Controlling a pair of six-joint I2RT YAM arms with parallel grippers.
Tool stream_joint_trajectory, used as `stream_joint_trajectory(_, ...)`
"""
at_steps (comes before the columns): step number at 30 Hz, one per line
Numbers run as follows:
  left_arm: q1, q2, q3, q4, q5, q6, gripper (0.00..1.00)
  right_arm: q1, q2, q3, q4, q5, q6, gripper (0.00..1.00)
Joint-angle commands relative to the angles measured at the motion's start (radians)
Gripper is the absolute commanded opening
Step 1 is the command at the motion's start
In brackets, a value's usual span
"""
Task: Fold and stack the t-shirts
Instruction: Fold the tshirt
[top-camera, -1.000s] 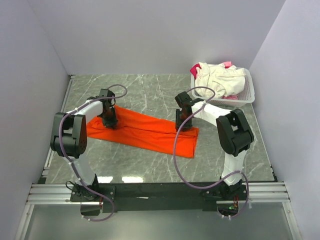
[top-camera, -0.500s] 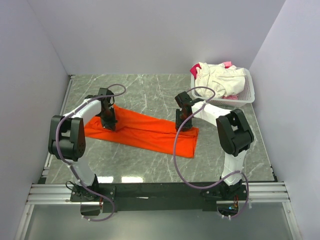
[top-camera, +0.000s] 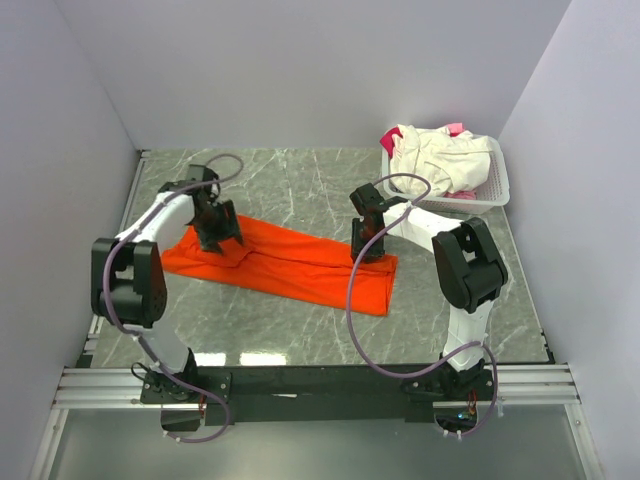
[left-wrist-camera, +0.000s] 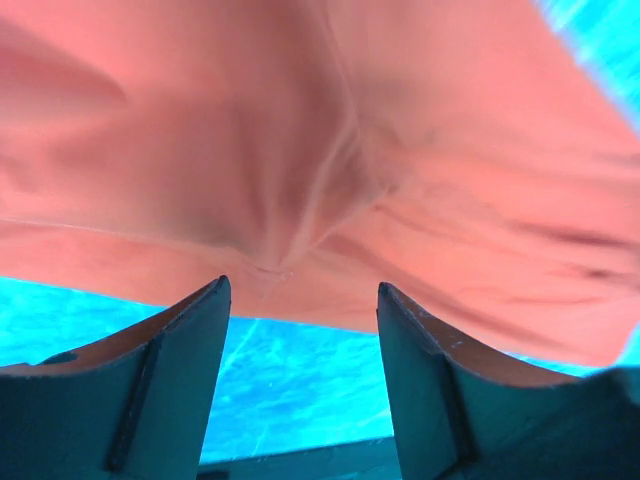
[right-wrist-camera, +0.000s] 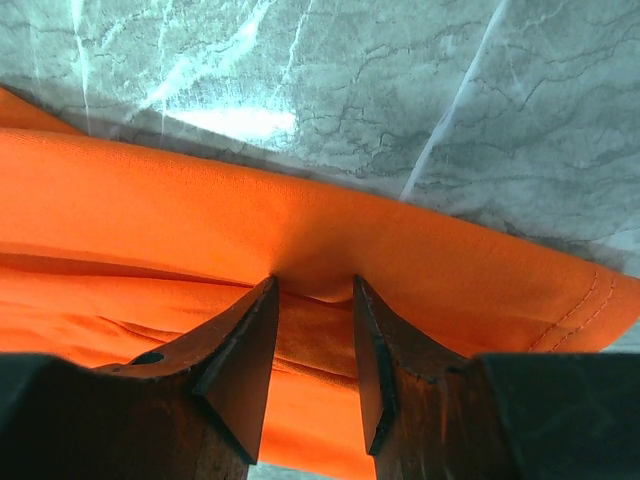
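The orange t-shirt (top-camera: 290, 262) lies folded into a long band across the marble table. My left gripper (top-camera: 222, 238) hangs over its left end; in the left wrist view the gripper (left-wrist-camera: 303, 290) is open, bare table between its fingers and the wrinkled orange t-shirt (left-wrist-camera: 300, 150) just past the tips. My right gripper (top-camera: 362, 250) is down on the band's right part. In the right wrist view that gripper (right-wrist-camera: 315, 285) is part open, its fingertips apart over the orange t-shirt (right-wrist-camera: 200, 210). A cream-white t-shirt (top-camera: 430, 155) and a pink one (top-camera: 455, 128) are heaped at the back right.
The white slatted basket (top-camera: 497, 190) holding the heaped shirts stands at the back right against the wall. Grey walls close in the table on three sides. Marble table (top-camera: 300, 180) shows behind the orange band and in front of it.
My left gripper has opened, let go of the orange shirt's left end and drawn back up and to the left. The right arm has not moved.
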Motion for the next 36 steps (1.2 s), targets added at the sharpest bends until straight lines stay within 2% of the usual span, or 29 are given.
stream_joint_trajectory(1, 0.080, -0.097, 0.053, 0.044, 0.047, -0.005, 0.66, -0.005, -0.013, -0.003, -0.001, 0.021, 0.002, 0.43)
stream_joint_trajectory(4, 0.219, -0.131, 0.004, 0.082, 0.061, 0.032, 0.63, -0.003, -0.013, -0.002, 0.002, 0.024, 0.001, 0.43)
stream_joint_trajectory(11, 0.327, -0.087, -0.056, 0.097, 0.024, 0.130, 0.56, -0.015, -0.007, 0.013, -0.009, 0.024, -0.013, 0.43)
stream_joint_trajectory(16, 0.331, -0.028, -0.059, 0.140, -0.005, 0.124, 0.52, -0.025, -0.007, 0.023, -0.015, 0.024, -0.016, 0.43)
stream_joint_trajectory(26, 0.331, 0.035, -0.045, 0.157, -0.151, 0.123, 0.42, -0.032, 0.002, 0.027, -0.026, 0.024, -0.022, 0.43)
stream_joint_trajectory(36, 0.331, 0.094, -0.033, 0.193, -0.134, 0.124, 0.41, -0.034, 0.014, 0.027, -0.024, 0.018, -0.015, 0.43)
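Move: The left hand is over the folded orange t-shirt, with the shirt's left end about 14 cm to its left, 1 cm ahead and 6 cm below. The puckered fold lies about 4 cm to this hand's right and 4 cm back. The shirt's right end is roughly 40 cm right and 10 cm back. From the right hand, set low over that right end, the left end is some 52 cm to the left and about level. The left hand arcs about 14 cm left and down to the shirt's left end, fingers partly closing, turning counter-clockwise. ##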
